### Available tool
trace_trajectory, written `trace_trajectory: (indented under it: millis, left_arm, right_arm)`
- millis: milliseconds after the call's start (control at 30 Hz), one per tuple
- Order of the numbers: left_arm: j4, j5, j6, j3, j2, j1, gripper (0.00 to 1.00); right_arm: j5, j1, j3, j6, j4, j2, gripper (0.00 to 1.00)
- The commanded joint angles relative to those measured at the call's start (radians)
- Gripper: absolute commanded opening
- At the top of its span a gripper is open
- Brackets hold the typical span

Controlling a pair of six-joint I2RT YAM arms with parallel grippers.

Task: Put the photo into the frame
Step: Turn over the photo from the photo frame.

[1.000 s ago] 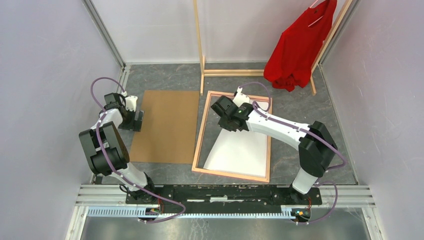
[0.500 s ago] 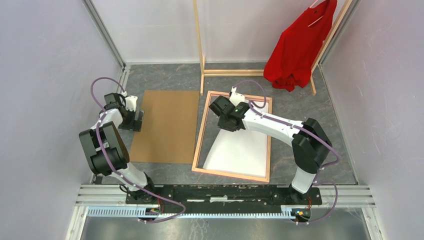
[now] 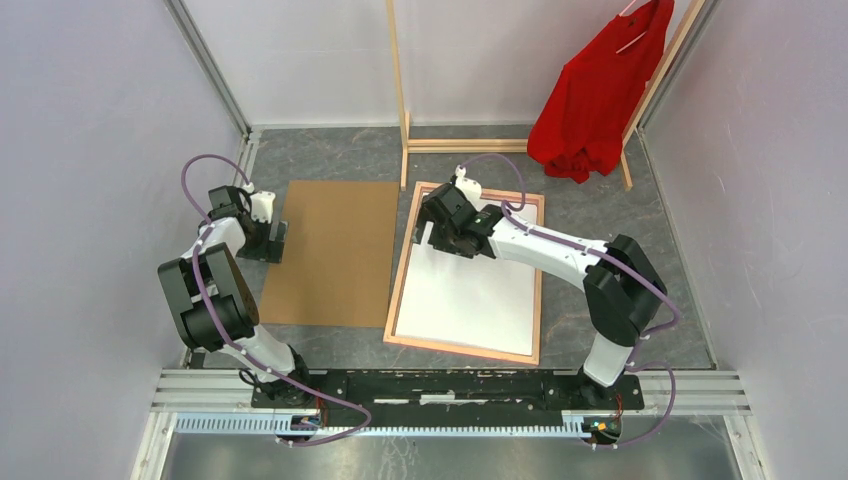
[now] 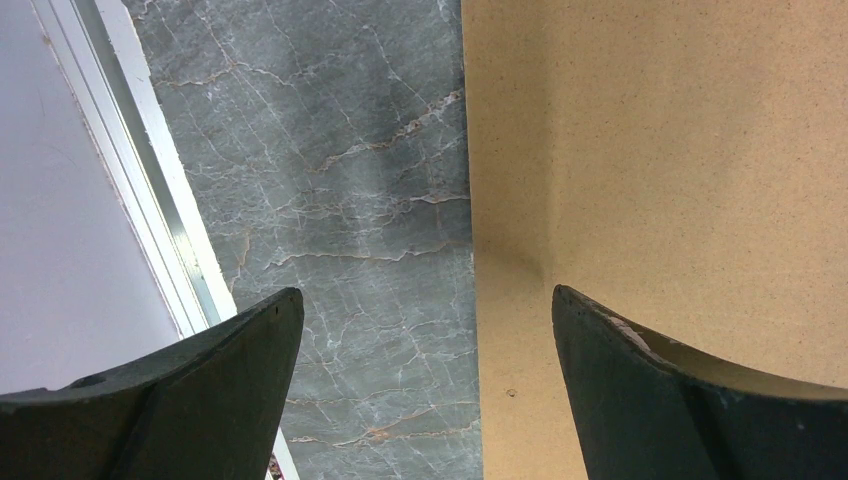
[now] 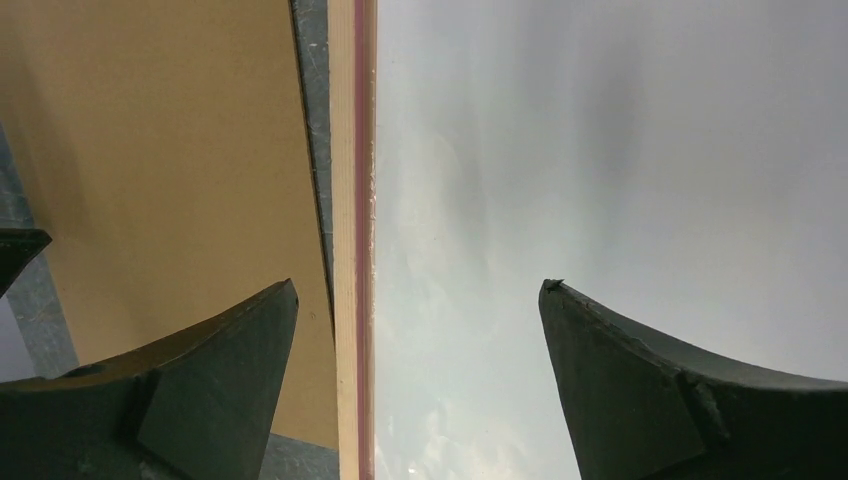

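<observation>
The frame (image 3: pixel 400 272) lies flat on the grey table, light wood edges up. Inside it lies the photo (image 3: pixel 470 298), flat, showing only a plain white side. My right gripper (image 3: pixel 432 232) hovers open over the frame's far left corner, holding nothing. In the right wrist view the wood rail with its pink strip (image 5: pixel 350 250) runs between the open fingers (image 5: pixel 418 290), with the white photo (image 5: pixel 560 150) to its right. My left gripper (image 3: pixel 272 240) stands open at the left edge of the brown board (image 3: pixel 325 250); its wrist view shows the board's edge (image 4: pixel 650 150) between the fingers (image 4: pixel 428 295).
A tall bare-wood clothes rack (image 3: pixel 400 90) stands behind the frame, with a red shirt (image 3: pixel 595 95) hanging at the back right. Pale walls close in the table on the left, right and far side.
My right gripper has gone from shut to open and let go of the photo. The photo, tilted before, now lies flat inside the frame. The right gripper shifted slightly toward the far left corner.
</observation>
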Motion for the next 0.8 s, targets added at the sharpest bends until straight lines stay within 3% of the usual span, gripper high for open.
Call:
trace_trajectory:
  millis: [0,300,500,767]
  left_arm:
    - [0.006,0.003,0.024,0.000,-0.020,-0.001,1.00]
    - [-0.018,-0.013,0.016,0.054,-0.009,0.003,1.00]
    - [-0.028,-0.046,0.019,0.115,0.008,0.042,1.00]
    - [0.020,-0.098,-0.024,0.159,0.070,0.082,1.00]
  right_arm:
    - [-0.030,-0.010,-0.013,-0.057,0.099,-0.053,0.98]
    - [-0.224,0.010,-0.038,-0.124,0.337,0.000,0.98]
    - [-0.275,0.055,0.178,-0.158,0.295,0.192,0.98]
    - [-0.245,0.060,0.335,-0.125,0.253,0.378,0.98]
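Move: Below my open right hand's height by some 10 cm, the brown board's middle lies about 25 cm to the left and 2 cm back. The frame's middle, with the photo white side up inside it, is roughly 6 cm right and 6 cm back. From my open left hand the board's middle is about 14 cm right, 2 cm back and 4 cm below; the metal side rail runs level with it, about 7 cm left. I swing my open right hand about 13 cm left, away from the photo and across the frame's left rail, to just inside the board's right edge. It first rises a little, then sinks about 3 cm from its peak, turning some 20 degrees counter-clockwise. Halfway through, my left hand, also open, starts 5 cm left towards the side rail and 3 cm up, away from the board. ##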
